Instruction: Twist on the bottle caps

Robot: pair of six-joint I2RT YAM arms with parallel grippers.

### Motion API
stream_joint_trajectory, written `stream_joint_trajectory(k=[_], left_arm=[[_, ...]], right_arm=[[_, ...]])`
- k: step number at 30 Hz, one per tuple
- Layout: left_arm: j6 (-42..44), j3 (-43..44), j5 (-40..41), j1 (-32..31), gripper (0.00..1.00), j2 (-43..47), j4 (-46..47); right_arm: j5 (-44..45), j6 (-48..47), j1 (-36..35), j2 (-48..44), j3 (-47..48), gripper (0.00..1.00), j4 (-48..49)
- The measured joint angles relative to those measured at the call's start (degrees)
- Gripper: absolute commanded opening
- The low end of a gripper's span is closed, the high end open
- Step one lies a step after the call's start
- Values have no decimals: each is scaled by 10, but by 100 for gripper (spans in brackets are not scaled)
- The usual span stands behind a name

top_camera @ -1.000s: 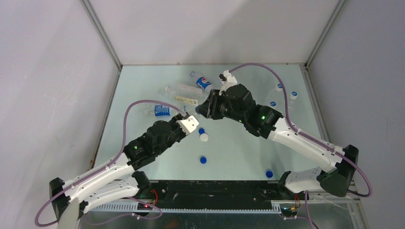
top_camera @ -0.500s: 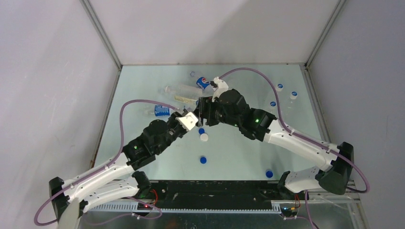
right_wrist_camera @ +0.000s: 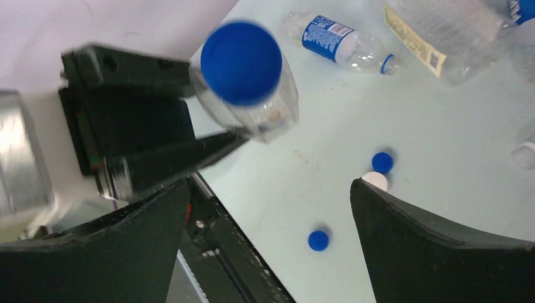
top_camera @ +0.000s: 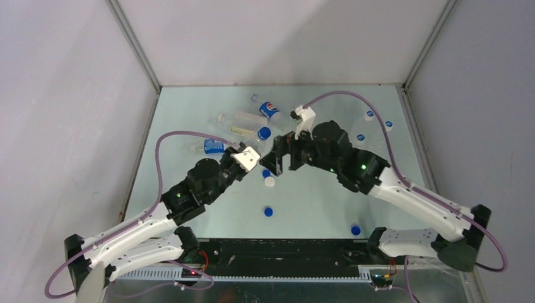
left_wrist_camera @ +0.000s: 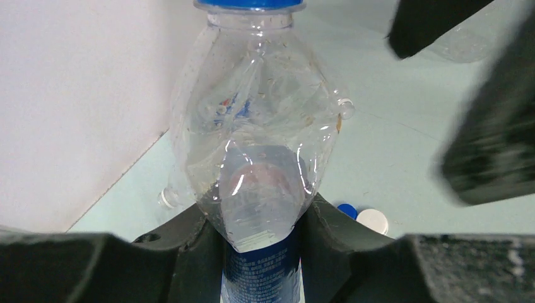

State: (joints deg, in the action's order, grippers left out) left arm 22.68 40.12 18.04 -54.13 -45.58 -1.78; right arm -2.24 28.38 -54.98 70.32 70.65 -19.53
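Observation:
My left gripper (left_wrist_camera: 260, 252) is shut on a clear bottle (left_wrist_camera: 258, 126) with a blue label, gripping it low on the body. A blue cap (right_wrist_camera: 241, 62) sits on that bottle's neck, and from above the cap (top_camera: 264, 132) shows just beyond the left gripper (top_camera: 254, 146). My right gripper (right_wrist_camera: 271, 221) is open and empty, drawn back from the cap. From above, the right gripper (top_camera: 281, 161) hangs just right of the held bottle. Loose on the table lie a blue cap (top_camera: 266, 173), a white cap (top_camera: 270, 182) and another blue cap (top_camera: 269, 212).
Three bottles lie at the back: a logo-labelled one (top_camera: 268, 108), a clear pale-labelled one (top_camera: 243, 120) and a blue-labelled one (top_camera: 214, 146). Small blue-topped items (top_camera: 369, 115) stand at the right. One more blue cap (top_camera: 355, 230) lies by the right arm's base.
The right gripper was shut at the top of the held bottle; it has opened wide and pulled back to the right. The blue cap stays on the neck. The left gripper keeps its grip.

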Motion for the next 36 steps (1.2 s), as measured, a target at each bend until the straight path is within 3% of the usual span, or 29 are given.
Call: stream_joint_trajectory(k=[11,18,30,36], left_arm=[[22,31,3,0,19,-2,-54],[59,74,2,0,19,-18,-104],[93,77,-8,2,17,-27,-174],[93,83,-141,49,16,-21,-217]], right_arm=[[-15,-131,22,-149,-91,99,4],[-30,-205,30,-141,-92,99,6],[-139,-294,40,-131,-139,99,82],[-214,-334,85,-137,-139,97,83]])
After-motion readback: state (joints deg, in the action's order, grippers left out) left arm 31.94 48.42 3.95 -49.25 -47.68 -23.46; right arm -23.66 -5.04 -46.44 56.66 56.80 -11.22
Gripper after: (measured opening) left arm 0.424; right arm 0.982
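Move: The blue cap on the held bottle sits about 3 cm ahead of the right hand, 2 cm left and 4 cm above; from the left hand, still clamping the bottle's label, it is some 2 cm ahead, 5 cm right and 9 cm up. On the table, roughly 38 cm beneath the right hand, a white cap lies 13 cm ahead and 2 left, a near blue cap 16 ahead and 3 left, and a lone blue cap 3 ahead and 2 left. The bottle, kept in the left hand's grip, rises slightly, then sinks to about 3 cm below its start, easing back and leaning its capped top to the right. Already open and clear of the cap, the right hand swings right some 6 cm and slightly back, returns a little left, and meanwhile rolls with its tips lifting and turning counter-clockwise, about 35 degrees in all, fingers staying wide. ##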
